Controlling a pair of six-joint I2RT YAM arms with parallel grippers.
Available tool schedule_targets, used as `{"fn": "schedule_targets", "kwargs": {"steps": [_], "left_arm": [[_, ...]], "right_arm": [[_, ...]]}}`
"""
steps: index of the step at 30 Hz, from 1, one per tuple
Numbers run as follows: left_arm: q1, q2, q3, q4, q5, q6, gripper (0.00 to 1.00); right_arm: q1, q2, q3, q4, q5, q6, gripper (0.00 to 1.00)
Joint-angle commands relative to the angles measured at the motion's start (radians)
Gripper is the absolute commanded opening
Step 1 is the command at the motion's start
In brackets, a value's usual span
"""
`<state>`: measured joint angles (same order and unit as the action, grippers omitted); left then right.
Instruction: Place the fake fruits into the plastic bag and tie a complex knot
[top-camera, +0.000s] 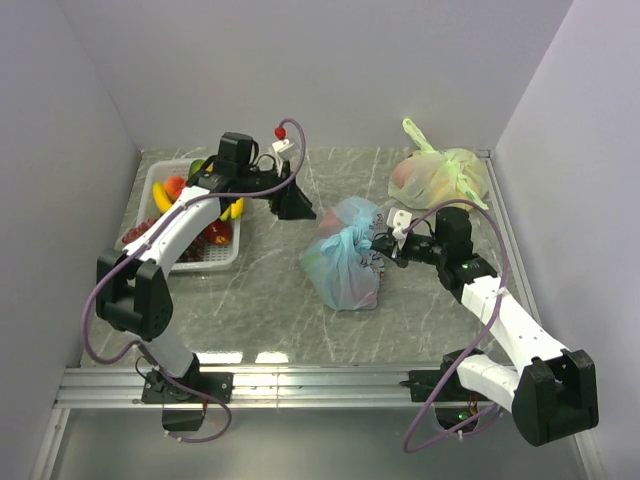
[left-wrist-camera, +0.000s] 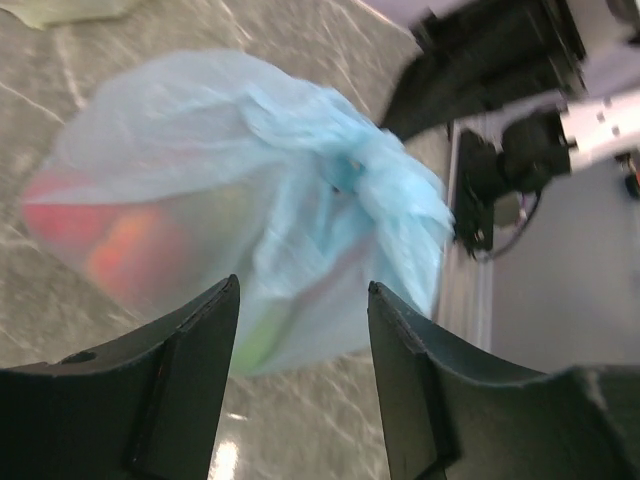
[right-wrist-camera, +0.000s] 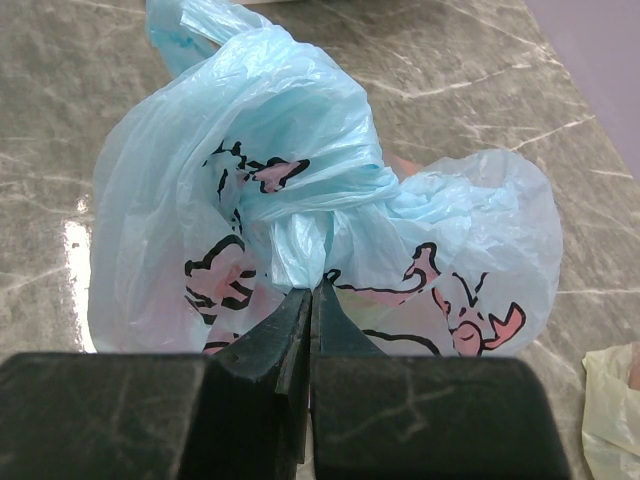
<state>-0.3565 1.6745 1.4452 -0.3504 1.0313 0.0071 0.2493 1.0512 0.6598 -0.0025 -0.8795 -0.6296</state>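
The light-blue plastic bag lies in the middle of the table, bulging, with pink and black cartoon prints. Its handle ears are twisted into a knot on top. Reddish and green fake fruits show through its wall. My right gripper is shut on a strand of the bag's plastic just below the knot. My left gripper hovers just left of and behind the bag, open, with nothing between its fingers. More fake fruits lie in a basket at the left.
A white basket with bananas, an orange and red fruits stands at the left, under my left arm. A pale yellow-green tied bag sits at the back right. Walls close in the table on three sides.
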Motion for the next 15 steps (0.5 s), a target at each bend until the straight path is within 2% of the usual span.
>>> {"fn": "schedule_targets", "kwargs": {"steps": [1, 4, 8, 15], "left_arm": [[-0.021, -0.042, 0.049, -0.350, 0.049, 0.309, 0.60], [-0.064, -0.029, 0.104, -0.481, 0.023, 0.396, 0.61], [-0.125, -0.019, 0.107, -0.438, -0.046, 0.378, 0.61], [-0.186, -0.015, 0.089, -0.368, -0.048, 0.344, 0.62]], "right_arm": [[0.008, -0.007, 0.050, 0.010, -0.009, -0.013, 0.00], [0.007, -0.005, 0.055, -0.011, -0.016, -0.016, 0.00], [0.007, -0.002, 0.060, -0.010, -0.019, -0.015, 0.00], [0.007, 0.001, 0.072, -0.027, -0.019, -0.016, 0.00]]}}
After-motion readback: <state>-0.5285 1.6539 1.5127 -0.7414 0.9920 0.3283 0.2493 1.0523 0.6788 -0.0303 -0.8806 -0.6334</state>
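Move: The loose twisted tail of the blue plastic bag lies about 7 cm back, 9 cm right and 5 cm below the left hand. The right fingertips on the bag's neck are some 7 cm back and 15 cm right, at about the tail's height, and the fruit-filled bag body some 13 cm back, 9 cm right and 14 cm down. From the right hand, the tail is about 7 cm left, level with it. With the right hand still pinching the neck, the open left swings about 8 cm back towards the tail. ##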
